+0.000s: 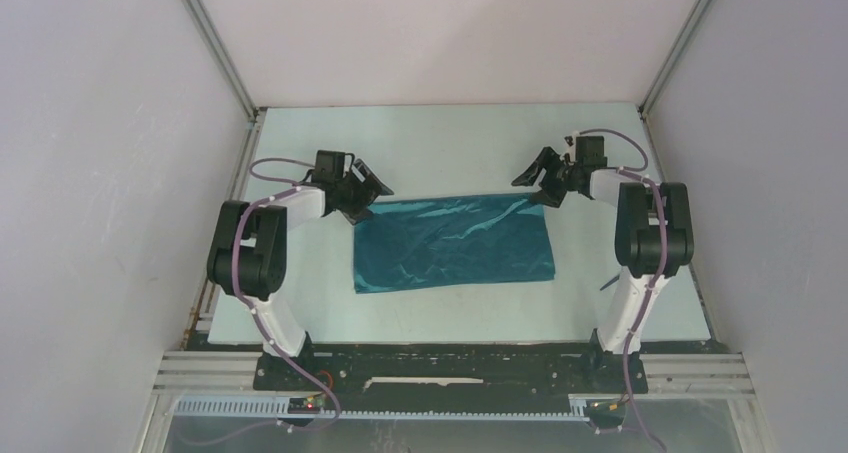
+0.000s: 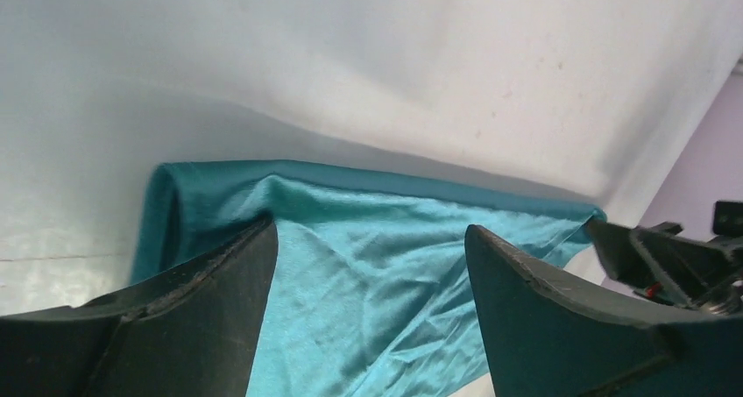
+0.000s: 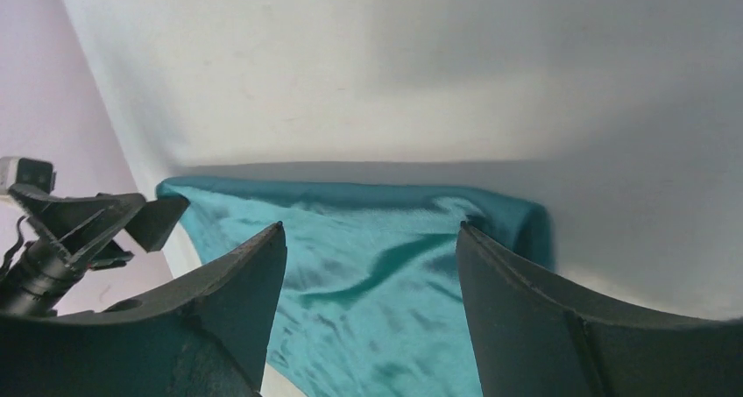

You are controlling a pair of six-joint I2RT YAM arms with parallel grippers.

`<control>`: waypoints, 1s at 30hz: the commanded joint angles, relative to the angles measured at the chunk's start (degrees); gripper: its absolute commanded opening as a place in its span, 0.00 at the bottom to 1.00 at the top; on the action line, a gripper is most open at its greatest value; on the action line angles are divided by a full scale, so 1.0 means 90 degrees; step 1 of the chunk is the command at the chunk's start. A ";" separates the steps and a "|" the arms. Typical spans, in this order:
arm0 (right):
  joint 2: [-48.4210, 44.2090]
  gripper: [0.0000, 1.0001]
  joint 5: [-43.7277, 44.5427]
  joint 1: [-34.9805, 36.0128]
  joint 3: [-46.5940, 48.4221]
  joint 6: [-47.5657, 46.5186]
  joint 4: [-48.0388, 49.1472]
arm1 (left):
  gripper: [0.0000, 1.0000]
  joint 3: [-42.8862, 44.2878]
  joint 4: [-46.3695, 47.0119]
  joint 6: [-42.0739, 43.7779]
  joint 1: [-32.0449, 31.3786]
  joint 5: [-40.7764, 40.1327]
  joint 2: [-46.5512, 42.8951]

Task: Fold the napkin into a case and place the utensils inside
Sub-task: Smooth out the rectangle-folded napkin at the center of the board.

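Note:
The teal satin napkin (image 1: 455, 243) lies on the table as a wide, wrinkled rectangle with a folded far edge. My left gripper (image 1: 368, 201) hovers open over its far left corner; the left wrist view shows cloth (image 2: 350, 309) between and below the spread fingers, none of it pinched. My right gripper (image 1: 533, 190) hovers open over the far right corner, also with only cloth (image 3: 377, 318) beneath it. A thin dark sliver (image 1: 608, 285) beside the right arm may be one of the utensils; I cannot tell.
The pale table (image 1: 450, 143) is enclosed by white walls at the back and both sides. A metal frame rail (image 1: 200, 368) runs along the near edge by the arm bases. Each wrist view shows the opposite gripper at its edge.

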 commanded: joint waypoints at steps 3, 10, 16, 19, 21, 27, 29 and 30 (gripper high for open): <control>0.0447 0.79 0.0286 -0.0216 0.0351 -0.0186 -0.0006 | 0.86 0.0201 0.0163 -0.0136 0.0418 -0.0388 0.0247; 0.0164 0.80 0.0898 -0.0155 0.1015 -0.0714 -0.0990 | 0.87 0.0490 -0.0171 0.0215 0.0480 -0.0102 0.0070; 0.0125 0.78 0.0777 -0.0266 0.1057 -0.1004 -0.1493 | 0.89 0.0733 -0.0542 0.0529 0.0429 0.0401 -0.0257; 0.0248 0.71 0.0624 -0.0317 0.1083 -0.1007 -0.1558 | 0.89 0.0679 -0.0721 0.0601 0.0420 0.0406 -0.0291; 0.0266 0.67 0.0733 -0.0326 0.1084 -0.1076 -0.1682 | 0.90 0.0534 -0.0820 0.0731 0.0389 0.0282 -0.0495; 0.0277 0.56 0.0735 -0.0336 0.0971 -0.1159 -0.1806 | 0.89 -0.0167 -0.1507 0.1353 0.0102 -0.0205 -0.1693; 0.0276 0.54 0.0685 -0.0336 0.0929 -0.1022 -0.1837 | 0.87 -0.0481 -0.1811 0.1507 -0.0092 -0.0446 -0.2163; 0.0158 0.55 0.0711 -0.0331 0.0775 -0.0957 -0.1816 | 0.86 -0.0650 -0.1990 0.1557 -0.0183 -0.0584 -0.2392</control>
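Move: The far-left corner of the napkin lies about 6 cm to the left hand's left, level with it and 4 cm below. The far-right corner is some 4 cm to the right hand's right, level with it and 4 cm below. The folded napkin's middle lies about 11 cm back and 20 cm right of the left hand, 15 cm back and 21 cm left of the right. Left hand strokes outward about 3 cm, then lifts back; right goes 4 cm right to its corner, fingers partly closing. ##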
